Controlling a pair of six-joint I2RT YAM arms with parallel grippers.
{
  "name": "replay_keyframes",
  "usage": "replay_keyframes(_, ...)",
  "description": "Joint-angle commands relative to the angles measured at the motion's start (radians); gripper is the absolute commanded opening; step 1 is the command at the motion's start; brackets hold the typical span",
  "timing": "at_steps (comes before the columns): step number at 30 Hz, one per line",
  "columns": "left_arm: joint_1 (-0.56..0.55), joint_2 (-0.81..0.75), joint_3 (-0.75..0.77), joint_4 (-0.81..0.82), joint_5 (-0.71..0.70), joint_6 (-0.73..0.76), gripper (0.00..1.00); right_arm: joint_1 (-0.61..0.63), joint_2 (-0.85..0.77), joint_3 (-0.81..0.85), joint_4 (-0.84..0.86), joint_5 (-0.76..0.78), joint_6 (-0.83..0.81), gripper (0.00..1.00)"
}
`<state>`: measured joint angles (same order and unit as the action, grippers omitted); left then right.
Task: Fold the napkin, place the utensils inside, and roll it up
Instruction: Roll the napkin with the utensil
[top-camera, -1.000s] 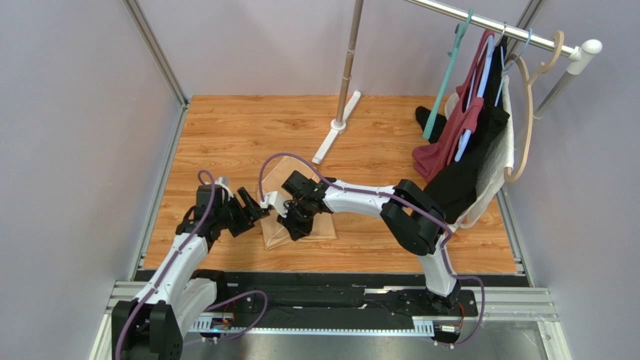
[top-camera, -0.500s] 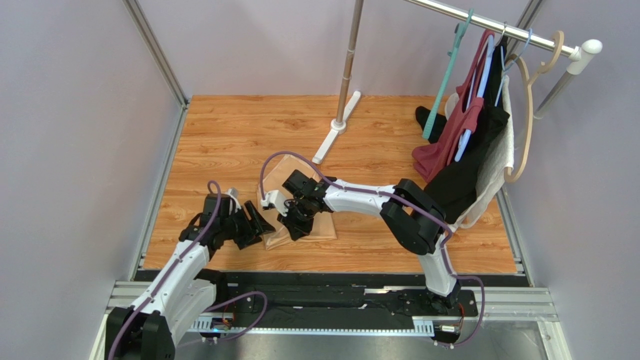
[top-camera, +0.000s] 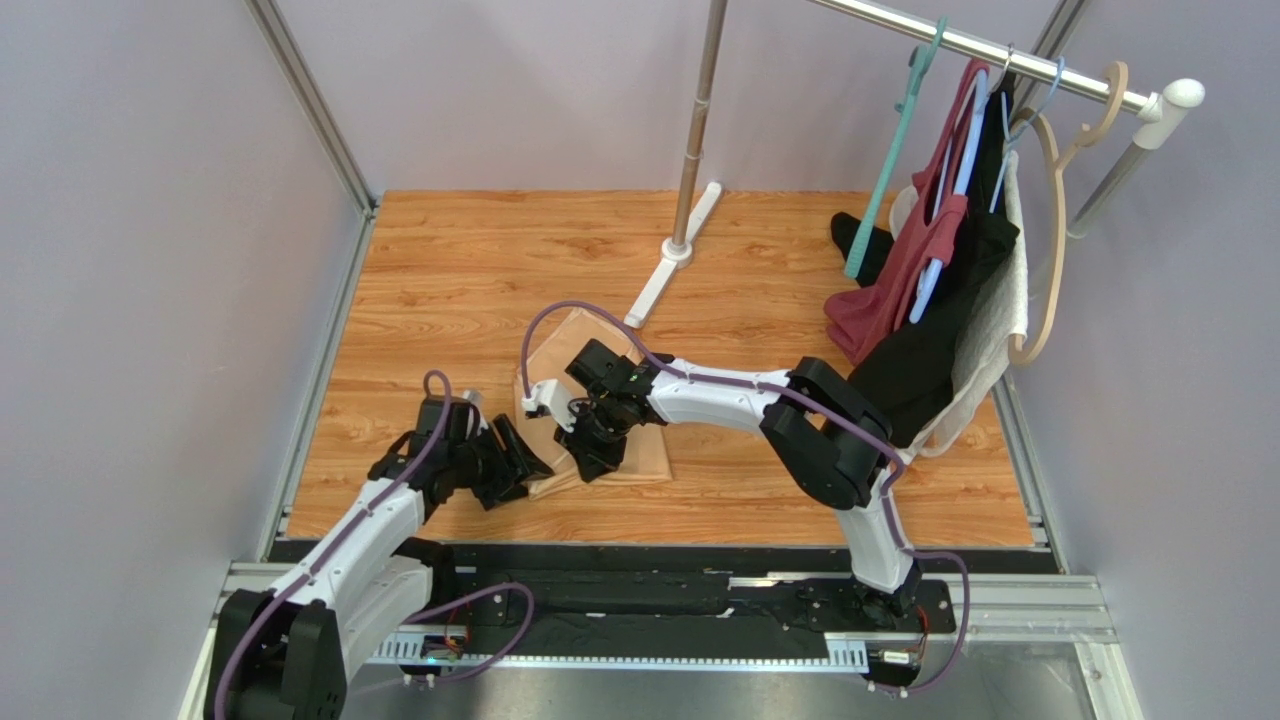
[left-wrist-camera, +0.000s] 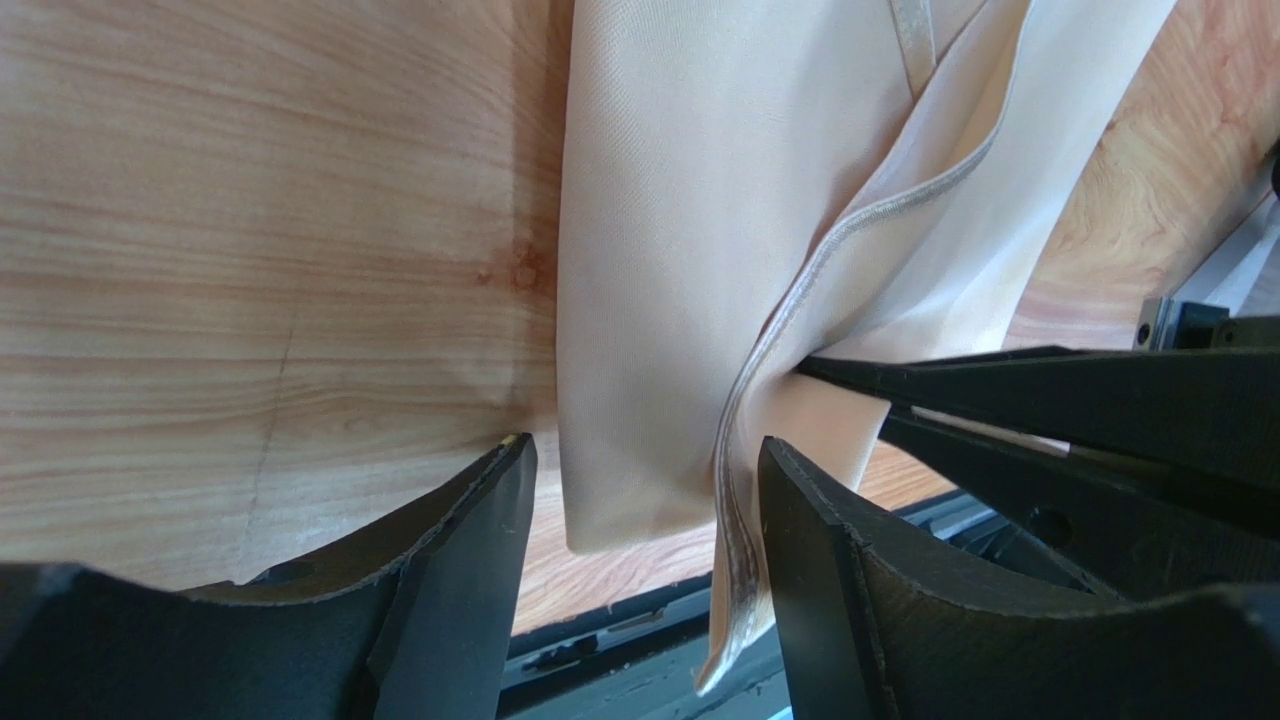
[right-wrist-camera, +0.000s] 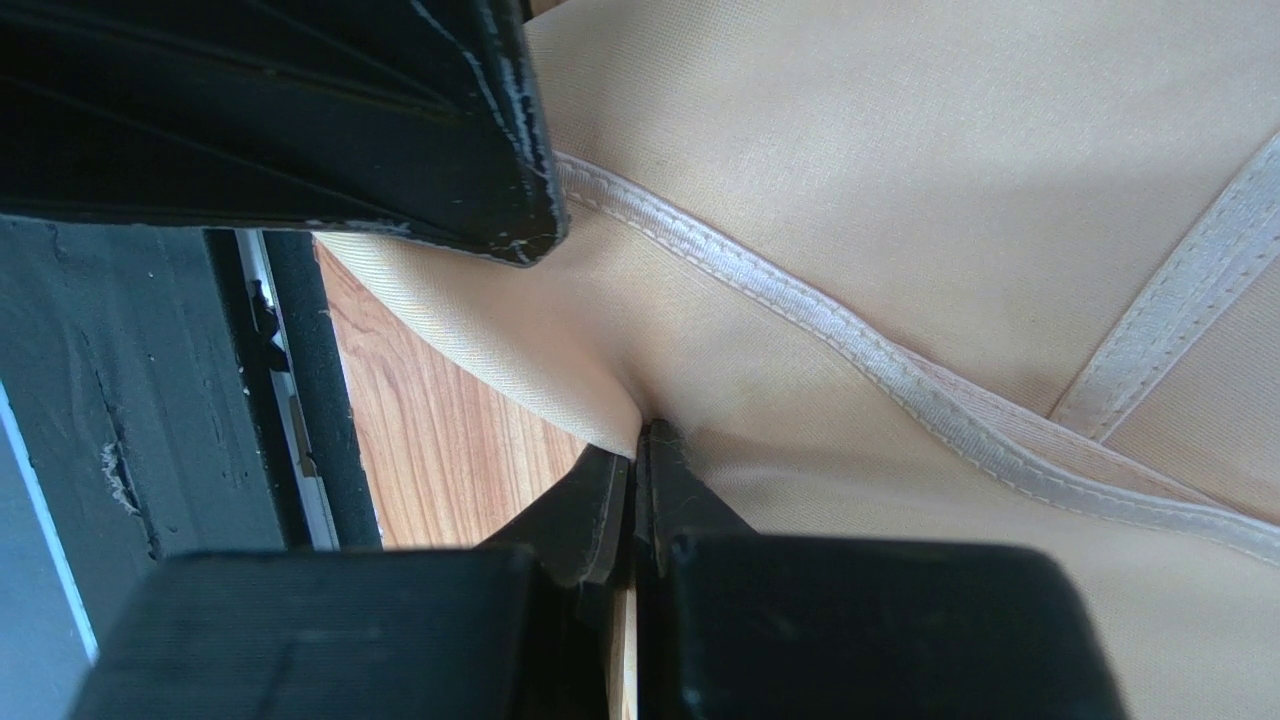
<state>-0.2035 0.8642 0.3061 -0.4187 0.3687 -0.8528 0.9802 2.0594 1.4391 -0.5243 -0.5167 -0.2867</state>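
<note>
The peach-tan napkin (top-camera: 619, 438) lies partly folded on the wooden table, near its front edge. My right gripper (top-camera: 589, 447) is shut on a raised fold of the napkin (right-wrist-camera: 902, 180), its fingertips (right-wrist-camera: 643, 435) pinched tight on the cloth. My left gripper (top-camera: 523, 459) sits just left of it, open. In the left wrist view the gripper (left-wrist-camera: 646, 450) straddles the napkin's (left-wrist-camera: 706, 225) near corner, and a hemmed edge hangs beside its right finger (left-wrist-camera: 812, 525). The fabric is not clamped. The utensils are out of view.
A metal pole with a long white foot (top-camera: 672, 258) stands at the back centre. Dark red, black and white garments (top-camera: 939, 293) hang on a rail at the right. The table's front rail (top-camera: 676, 558) lies just below the grippers, and frame posts flank the left side.
My left gripper has moved toward the table's front edge and over to the napkin's near corner, its jaws narrowing somewhat. The right gripper has held its pinch in place.
</note>
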Motion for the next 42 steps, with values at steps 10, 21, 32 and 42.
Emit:
replay_keyframes(10,-0.008,0.121,0.017,0.126,0.032,0.003,0.57,-0.003,0.013,-0.005,0.037,-0.028,0.015,0.0)
replay_keyframes(21,-0.01,0.171,0.021,0.152,0.052,0.017,0.42,-0.005,0.021,-0.003,0.046,-0.037,0.02,0.0)
replay_keyframes(32,-0.011,0.216,0.08,0.098,0.047,0.076,0.27,-0.003,0.002,-0.02,0.076,-0.014,0.009,0.0)
replay_keyframes(42,-0.011,0.315,0.126,0.061,0.081,0.109,0.07,-0.003,-0.048,-0.078,0.167,-0.003,0.014,0.0)
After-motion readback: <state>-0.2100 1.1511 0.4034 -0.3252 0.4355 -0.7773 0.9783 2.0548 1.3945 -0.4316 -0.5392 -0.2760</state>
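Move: Just under and between the left hand's open fingers lies the napkin's near left end, about 1 cm ahead, 1 cm to the right and 1 cm below. The right gripper's fingertips, shut on the near fold, stand some 6 cm to the left hand's right and 1 cm ahead; the table's near edge runs about 7 cm behind the left hand, straight back. For the right hand, that same left end lies roughly 6 cm to its left, level with it. Closing around the napkin's left end, the left fingers go from about two-thirds open to nearly shut and pinch the cloth between their tips. Meanwhile the left hand eases about 2 cm forward and right towards the right gripper, sinking 1 cm and turning some 5 degrees clockwise. The right fingers stay almost in place, keeping their pinch on the near fold. ##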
